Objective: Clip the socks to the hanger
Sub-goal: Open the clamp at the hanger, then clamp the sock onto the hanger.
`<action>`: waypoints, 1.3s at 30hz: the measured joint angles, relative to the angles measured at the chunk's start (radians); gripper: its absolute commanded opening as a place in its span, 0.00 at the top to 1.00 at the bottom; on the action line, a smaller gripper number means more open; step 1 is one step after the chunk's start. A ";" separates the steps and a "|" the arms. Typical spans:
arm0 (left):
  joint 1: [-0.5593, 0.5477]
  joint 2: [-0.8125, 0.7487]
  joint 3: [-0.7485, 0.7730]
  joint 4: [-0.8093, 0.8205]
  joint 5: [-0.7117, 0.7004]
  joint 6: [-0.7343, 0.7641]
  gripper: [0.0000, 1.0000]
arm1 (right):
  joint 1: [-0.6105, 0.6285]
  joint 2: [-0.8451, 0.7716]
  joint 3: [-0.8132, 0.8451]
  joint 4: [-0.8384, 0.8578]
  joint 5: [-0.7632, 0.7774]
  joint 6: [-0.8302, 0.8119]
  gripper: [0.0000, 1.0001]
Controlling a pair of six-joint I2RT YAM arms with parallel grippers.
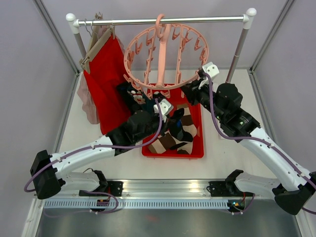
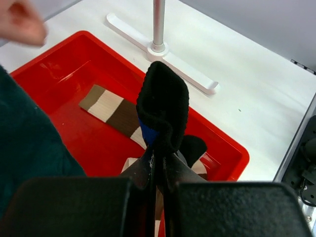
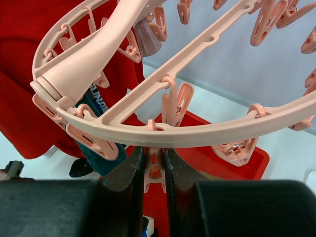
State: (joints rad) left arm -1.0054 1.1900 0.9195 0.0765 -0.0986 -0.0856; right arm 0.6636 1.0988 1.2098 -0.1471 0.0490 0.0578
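Observation:
The pale-pink ring hanger [image 1: 161, 64] hangs from the rail by its hook. My right gripper [image 1: 195, 90] is at its near right rim. In the right wrist view the gripper [image 3: 156, 165] is shut on a clip peg [image 3: 157, 173] dangling below the ring [image 3: 197, 136]. A dark teal sock [image 3: 95, 106] hangs from a peg on the left. My left gripper [image 2: 160, 159] is shut on a black sock [image 2: 164, 103] with a blue patch, held upright above the red tray [image 2: 59, 89]. A brown-and-beige striped sock [image 2: 116, 112] lies in the tray. More socks [image 1: 170, 140] lie there too.
A large red cloth [image 1: 103, 84] and a pink garment hang on wooden hangers at the rail's left. The rack's right post [image 1: 237, 49] and its white foot [image 2: 182, 71] stand to the right of the tray. The red tray [image 1: 173, 154] lies between both arms.

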 measured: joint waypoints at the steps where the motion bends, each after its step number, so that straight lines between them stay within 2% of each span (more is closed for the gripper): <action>1: 0.000 0.007 0.000 0.000 0.006 0.000 0.98 | 0.000 -0.001 0.003 -0.002 0.000 0.002 0.98; 39: 0.000 0.048 0.101 0.119 -0.084 -0.015 0.98 | 0.000 -0.006 0.003 -0.020 0.000 0.003 1.00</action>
State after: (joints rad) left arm -1.0054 1.2377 1.0210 0.1951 -0.1829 -0.1005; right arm 0.6636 1.0924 1.2129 -0.1673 0.0494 0.0605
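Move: Ahead of the left hand, which still holds the black sock, the clamp lies some 7 cm forward, 6 cm to its right and 10 cm above. An empty clamp hangs about 6 cm left of that one, level with it. The hung teal sock is roughly 8 cm forward of the left hand, 6 cm to its left and 3 cm up. The right hand already has the clamp between its fingertips, its middle about 1 cm ahead and 1 cm below. Raising the black sock towards the clamp on the hanger's near rim, the left hand climbs about 6 cm and reaches a couple of centimetres forward, fingers staying shut on the sock and tipping up some 10 degrees. The right hand stays put and keeps squeezing the clamp so that its jaws are held open. ##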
